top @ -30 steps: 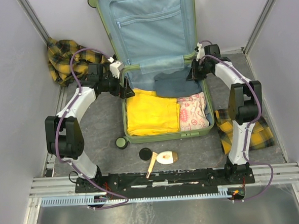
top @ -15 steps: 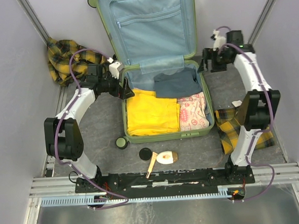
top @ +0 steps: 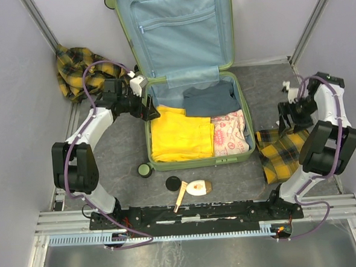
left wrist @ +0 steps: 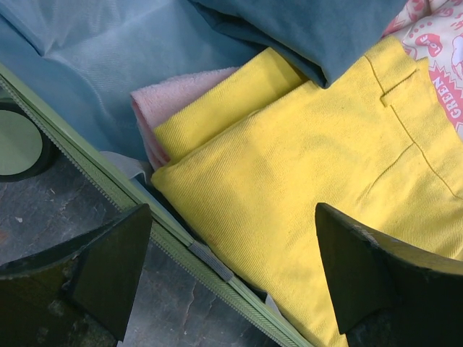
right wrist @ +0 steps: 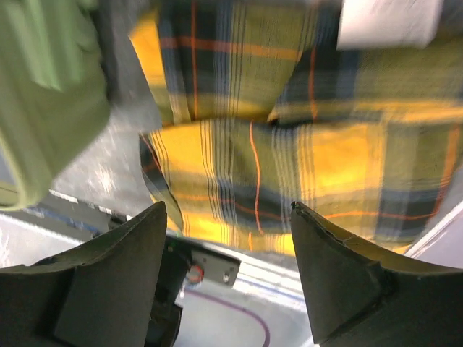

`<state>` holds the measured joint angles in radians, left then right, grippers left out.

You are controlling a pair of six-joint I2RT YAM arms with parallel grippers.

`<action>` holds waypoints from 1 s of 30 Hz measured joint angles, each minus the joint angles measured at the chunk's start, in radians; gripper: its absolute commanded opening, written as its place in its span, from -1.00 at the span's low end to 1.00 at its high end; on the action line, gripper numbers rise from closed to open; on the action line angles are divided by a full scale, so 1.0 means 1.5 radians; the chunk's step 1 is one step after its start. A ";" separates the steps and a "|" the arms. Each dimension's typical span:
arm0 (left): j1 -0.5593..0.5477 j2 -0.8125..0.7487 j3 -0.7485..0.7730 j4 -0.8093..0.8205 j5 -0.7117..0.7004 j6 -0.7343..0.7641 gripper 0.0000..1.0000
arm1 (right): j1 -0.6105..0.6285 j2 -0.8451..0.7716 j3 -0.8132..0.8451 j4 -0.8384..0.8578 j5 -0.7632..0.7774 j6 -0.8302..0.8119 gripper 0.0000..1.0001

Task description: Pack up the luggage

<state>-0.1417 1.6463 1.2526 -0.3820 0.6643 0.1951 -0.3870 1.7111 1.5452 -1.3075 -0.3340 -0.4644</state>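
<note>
The luggage (top: pixel 242 114) lies open, its lid with light blue lining propped against the back wall. Its base holds a folded yellow garment (top: pixel 179 133), a blue-grey garment (top: pixel 209 99) and a pink printed cloth (top: pixel 229 135). My left gripper (top: pixel 151 110) hangs open over the case's left rim (left wrist: pixel 210 266); in the left wrist view its jaws (left wrist: pixel 235 278) straddle that rim and the yellow garment (left wrist: pixel 304 188). Right of the case, my right gripper (top: pixel 285 121) is open and empty above a yellow plaid cloth (top: pixel 285 154). That plaid cloth (right wrist: pixel 289 159) looks blurred between the right gripper's (right wrist: pixel 228 282) fingers.
A second plaid cloth (top: pixel 77 70) is bunched at the back left. In front of the case lie a black round lid (top: pixel 173 184), a wooden-handled brush (top: pixel 180 197) and a white and brown object (top: pixel 198 187). A pink towel (left wrist: pixel 181 94) is tucked under the yellow garment.
My right arm has swung away from the case's back right corner, out to the right and forward over the plaid cloth, and its jaws have opened. The left arm has stayed put.
</note>
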 measured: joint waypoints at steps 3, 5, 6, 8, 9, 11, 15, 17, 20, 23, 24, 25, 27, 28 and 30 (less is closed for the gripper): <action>-0.002 0.000 -0.003 0.006 0.000 0.000 0.99 | -0.009 0.000 -0.084 0.000 0.037 -0.014 0.57; -0.003 0.000 -0.004 0.009 0.000 0.000 0.99 | -0.009 0.010 -0.106 0.001 0.059 -0.002 0.67; -0.003 -0.001 -0.005 0.011 0.000 0.000 0.99 | -0.009 0.017 -0.107 0.004 0.068 0.012 0.80; -0.004 -0.002 -0.006 0.012 -0.001 0.000 0.99 | -0.009 0.033 -0.105 0.023 0.081 0.057 0.89; -0.004 -0.003 -0.007 0.012 -0.002 0.000 0.99 | -0.009 0.041 -0.105 0.037 0.088 0.097 0.91; -0.004 -0.007 -0.011 0.012 -0.003 0.000 0.99 | -0.008 0.047 -0.105 0.061 0.099 0.170 0.97; -0.004 -0.016 -0.021 0.012 -0.006 0.000 0.99 | -0.002 0.050 -0.091 0.100 0.163 0.349 0.98; -0.004 -0.020 -0.027 0.015 -0.006 0.000 1.00 | 0.003 0.063 -0.065 0.102 0.198 0.427 1.00; -0.004 -0.023 -0.032 0.018 -0.006 0.000 1.00 | 0.018 0.096 -0.027 0.115 0.256 0.527 0.99; -0.004 -0.023 -0.032 0.017 -0.006 0.000 1.00 | 0.039 0.122 -0.024 0.122 0.292 0.589 0.99; -0.004 -0.023 -0.032 0.017 -0.006 0.000 1.00 | 0.044 0.133 -0.024 0.124 0.298 0.603 0.99; -0.004 -0.023 -0.032 0.017 -0.006 0.000 0.99 | 0.048 0.146 -0.021 0.123 0.302 0.616 0.99; -0.004 -0.023 -0.032 0.016 -0.007 0.000 0.99 | 0.056 0.174 -0.018 0.126 0.306 0.638 0.97; -0.004 -0.023 -0.032 0.014 -0.008 0.000 0.99 | 0.058 0.188 -0.018 0.129 0.307 0.646 0.92; -0.004 -0.023 -0.031 0.012 -0.010 0.001 0.99 | 0.060 0.212 -0.018 0.132 0.312 0.660 0.77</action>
<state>-0.1482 1.6119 1.2064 -0.3641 0.6491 0.1963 -0.2966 2.0296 1.5181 -1.1091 0.1341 0.5259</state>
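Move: Roughly 7 cm back towards the base and 2 cm to the right of the open right hand lies the middle of the right-side plaid shirt, some 13 cm below; its far edge reaches out to about beneath the hand. The white tag at that edge is about 4 cm ahead, straight in line. The suitcase's middle stands some 31 cm to the left and 7 cm ahead. From the left hand, that same shirt lies about 51 cm right and 18 cm back. Sinking about 10 cm in all towards the far edge of the plaid shirt, the right hand first slips back some 4 cm, then comes forward about 7 cm and slightly right before a last straight drop. On the way its wrist swings some 50 degrees clockwise and tilts, and the fingers spread fully, ending astride the folded edge beside the white tag; a touch can't be made out. ##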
